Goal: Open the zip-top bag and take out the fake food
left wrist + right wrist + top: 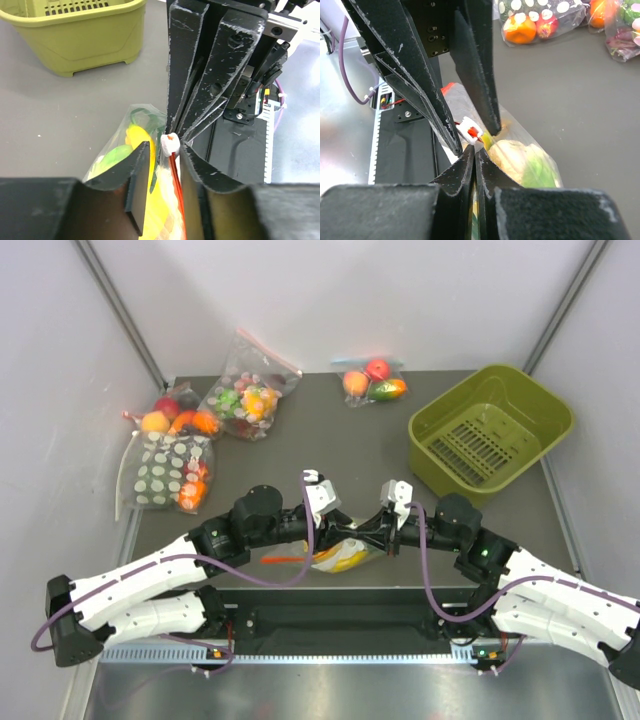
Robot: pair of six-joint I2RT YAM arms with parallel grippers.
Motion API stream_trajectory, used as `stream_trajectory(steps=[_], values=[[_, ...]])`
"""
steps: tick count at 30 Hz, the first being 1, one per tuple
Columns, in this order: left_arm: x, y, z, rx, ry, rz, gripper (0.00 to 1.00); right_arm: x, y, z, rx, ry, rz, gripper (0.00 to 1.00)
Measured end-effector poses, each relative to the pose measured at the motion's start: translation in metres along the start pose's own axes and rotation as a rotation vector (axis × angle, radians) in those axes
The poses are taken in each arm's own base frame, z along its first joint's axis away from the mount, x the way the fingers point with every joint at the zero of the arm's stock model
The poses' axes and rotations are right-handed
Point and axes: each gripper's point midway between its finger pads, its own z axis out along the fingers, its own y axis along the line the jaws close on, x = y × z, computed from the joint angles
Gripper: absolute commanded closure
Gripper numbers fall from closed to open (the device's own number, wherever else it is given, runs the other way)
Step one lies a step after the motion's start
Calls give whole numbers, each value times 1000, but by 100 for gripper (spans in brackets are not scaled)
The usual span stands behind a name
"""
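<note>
The zip-top bag (340,558) hangs from my right gripper above the table's near edge, holding yellow bananas (137,140) and a pale green lettuce head (525,160). Its red-orange zip strip (176,180) ends in a white slider (469,131). My left gripper (165,150) is open, its fingers on either side of the zip strip just behind the slider. My right gripper (475,150) is shut, pinching the bag's clear top edge just below the slider. In the top view the left gripper (335,530) and right gripper (372,530) meet tip to tip over the bag.
A green slotted basket (490,430) stands at the right rear. A white-dotted bag (170,472), a bag of multicolour pieces (245,395) and a clear bag of fruit (175,418) lie at the left rear. A small bag of fruit (373,382) lies at the back centre.
</note>
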Motion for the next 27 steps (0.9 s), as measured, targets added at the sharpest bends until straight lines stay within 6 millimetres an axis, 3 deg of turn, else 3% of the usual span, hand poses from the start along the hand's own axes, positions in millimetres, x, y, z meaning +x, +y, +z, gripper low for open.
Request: stream_trajectory(steps=[8,12,27], values=[[-2,0,1,3,-7,13,91,0,1,0,-4,0,0,100],[-3,0,1,3,-13,18,98,-2,1,-1,-1,-5,-2,100],[-9,-6,-6,36,-66,32,100,-11,-8,-7,68,-38,-12,100]])
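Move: The bag's red-and-white slider sits almost between the left hand's still-open fingertips, about 2 cm to that hand's right and at its height; from the right hand, already pinching bag film beside it, the slider is some 3 cm left. The fake food in the bag lies roughly 2 cm ahead of the left hand and 11 cm below it. The red far end of the zip strip is about 18 cm to the left hand's left, 2 cm back and 6 cm lower. The slider is pinched as the left fingers close from a narrow gap and stop on it, that hand otherwise staying in place, while the right fingers stay shut on the film beside it. With both holding, the two hands then rise together about 1 cm and ease roughly 1 cm apart sideways, the left drifting slightly back and the right slightly forward. ##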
